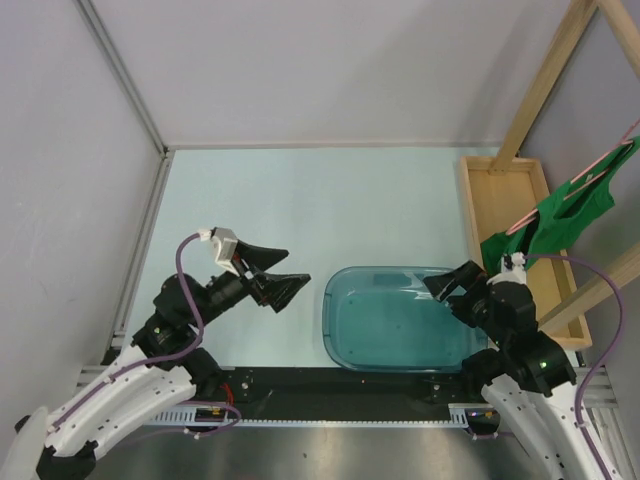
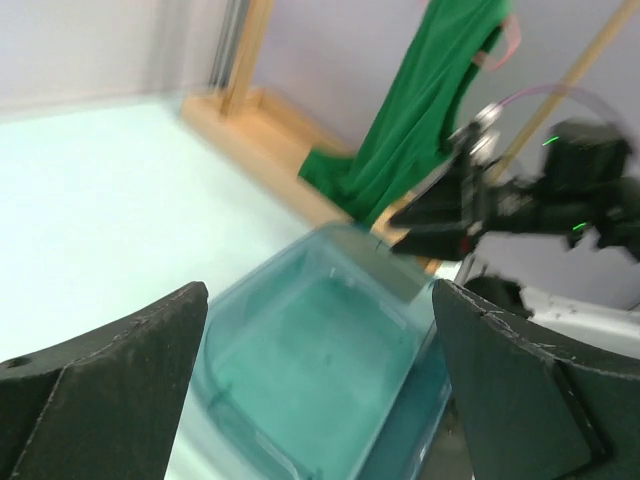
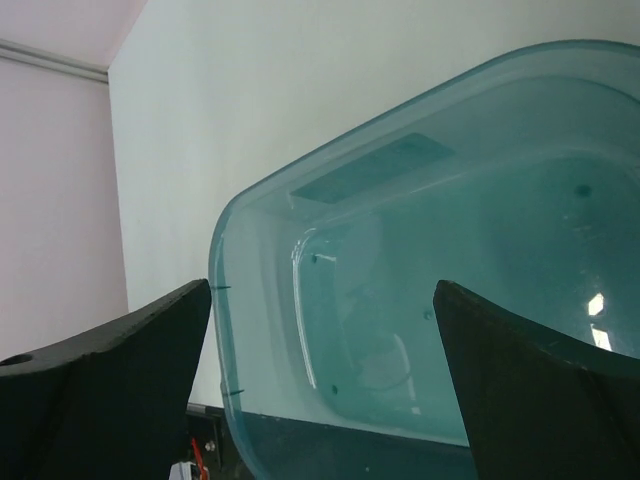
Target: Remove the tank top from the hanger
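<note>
The green tank top [image 1: 548, 220] hangs on the pale pink hanger [image 1: 603, 172] from the wooden rack at the right edge; its hem droops toward the wooden tray. It also shows in the left wrist view [image 2: 420, 110], with a bit of the hanger [image 2: 513, 40] at its top. My left gripper [image 1: 290, 268] is open and empty, left of the teal tub [image 1: 385, 320] and pointing toward it. My right gripper [image 1: 442, 295] is open and empty at the tub's right rim, below the tank top's hem. The right wrist view shows only the tub [image 3: 450, 280] between its fingers.
A wooden rack with a slanted post [image 1: 545, 85] and a shallow tray [image 1: 505, 200] stands at the right. The translucent teal tub [image 2: 330, 370] lies between the arms near the front edge. Grey walls close in the left and the back.
</note>
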You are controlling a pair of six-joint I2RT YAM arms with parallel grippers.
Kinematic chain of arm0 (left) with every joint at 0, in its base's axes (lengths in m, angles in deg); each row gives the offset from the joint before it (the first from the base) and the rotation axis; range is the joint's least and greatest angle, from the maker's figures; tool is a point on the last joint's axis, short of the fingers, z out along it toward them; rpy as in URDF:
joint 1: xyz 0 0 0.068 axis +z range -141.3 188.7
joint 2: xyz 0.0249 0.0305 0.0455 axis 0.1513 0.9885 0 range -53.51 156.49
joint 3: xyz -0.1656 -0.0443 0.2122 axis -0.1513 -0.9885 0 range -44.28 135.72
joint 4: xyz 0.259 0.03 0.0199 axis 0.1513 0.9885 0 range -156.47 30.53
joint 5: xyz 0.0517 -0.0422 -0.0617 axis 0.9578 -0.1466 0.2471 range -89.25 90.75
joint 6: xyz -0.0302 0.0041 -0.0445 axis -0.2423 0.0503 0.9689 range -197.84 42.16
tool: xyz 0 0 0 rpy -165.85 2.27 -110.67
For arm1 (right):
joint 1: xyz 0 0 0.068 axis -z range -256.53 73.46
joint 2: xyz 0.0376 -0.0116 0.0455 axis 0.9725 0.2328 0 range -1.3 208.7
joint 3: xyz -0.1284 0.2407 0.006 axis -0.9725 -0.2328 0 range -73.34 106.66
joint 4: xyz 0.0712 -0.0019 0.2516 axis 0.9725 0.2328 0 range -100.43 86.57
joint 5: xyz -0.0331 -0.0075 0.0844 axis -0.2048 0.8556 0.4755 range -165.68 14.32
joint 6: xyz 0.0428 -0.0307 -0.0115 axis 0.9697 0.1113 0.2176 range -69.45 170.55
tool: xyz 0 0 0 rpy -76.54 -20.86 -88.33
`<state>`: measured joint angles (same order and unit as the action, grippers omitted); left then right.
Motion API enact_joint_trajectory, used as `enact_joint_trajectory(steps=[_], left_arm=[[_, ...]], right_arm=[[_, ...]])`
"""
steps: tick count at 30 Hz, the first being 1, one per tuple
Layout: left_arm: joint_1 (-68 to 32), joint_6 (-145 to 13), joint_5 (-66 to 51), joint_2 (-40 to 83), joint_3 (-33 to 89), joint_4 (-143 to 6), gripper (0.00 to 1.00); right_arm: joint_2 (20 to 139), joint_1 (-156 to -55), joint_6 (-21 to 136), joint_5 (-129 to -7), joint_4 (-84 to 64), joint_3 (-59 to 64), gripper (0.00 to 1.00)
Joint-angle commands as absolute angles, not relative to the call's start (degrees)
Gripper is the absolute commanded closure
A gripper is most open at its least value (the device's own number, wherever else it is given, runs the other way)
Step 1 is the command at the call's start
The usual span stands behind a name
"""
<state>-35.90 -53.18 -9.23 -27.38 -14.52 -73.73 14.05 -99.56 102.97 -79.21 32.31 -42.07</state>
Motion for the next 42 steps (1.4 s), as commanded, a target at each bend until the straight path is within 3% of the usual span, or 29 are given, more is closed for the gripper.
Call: enact_joint_trajectory(steps=[1,6,12,19,33,42], left_arm=[[-35.6,-50.7,-6.9,-24.3,-6.2,-58.9,0.01],[-35.5,-52.1,-17.5,-21.0,-2.9,-56.6,0.01],[-35.5,-49.0,-12.8,-24.2,-6.2,-61.5,0.01],[-35.4,-50.0,-15.2,-21.6,-4.9,-60.5,0.00],[-35.4,-51.0,-17.4,-19.8,-1.2,-55.6,0.01],[-35.4,-52.1,-18.1,-18.6,-0.3,-53.1,0.01]], right_arm=[[12.9,-99.7,100.8,-80.1,37.1,-34.6,0.00],[10.4,-99.7,98.0,-76.7,38.4,-29.0,0.00],[9.8,-99.7,92.8,-73.7,40.3,-21.4,0.00],[14.5,-99.6,86.3,-74.4,47.0,-2.3,0.00],[39.2,-99.2,82.8,-106.9,57.2,25.4,0.01],[47.6,-90.5,76.7,-109.3,57.0,28.3,0.01]])
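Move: The near end of the pink hanger, with the tank top on it, is about 7 cm ahead of the right hand, some 11 cm to its right and about 22 cm above. The teal tray's middle is roughly 3 cm back, 8 cm left and 15 cm below; the wooden box's is 14 cm ahead, 20 cm right and about as low. From the left hand, that hanger end is some 8 cm ahead, 41 cm right and 8 cm higher. Lift the open right gripper about 27 cm up from over the teal tray, drawing it back as it rises, then swing forward again and to the right, towards the hanger's near end, pitching the fingers up and turning them clockwise. Stop short of touching, fingers wide. Let the left hand dip a couple of centimetres, easing back and right, fingers tipping down. ##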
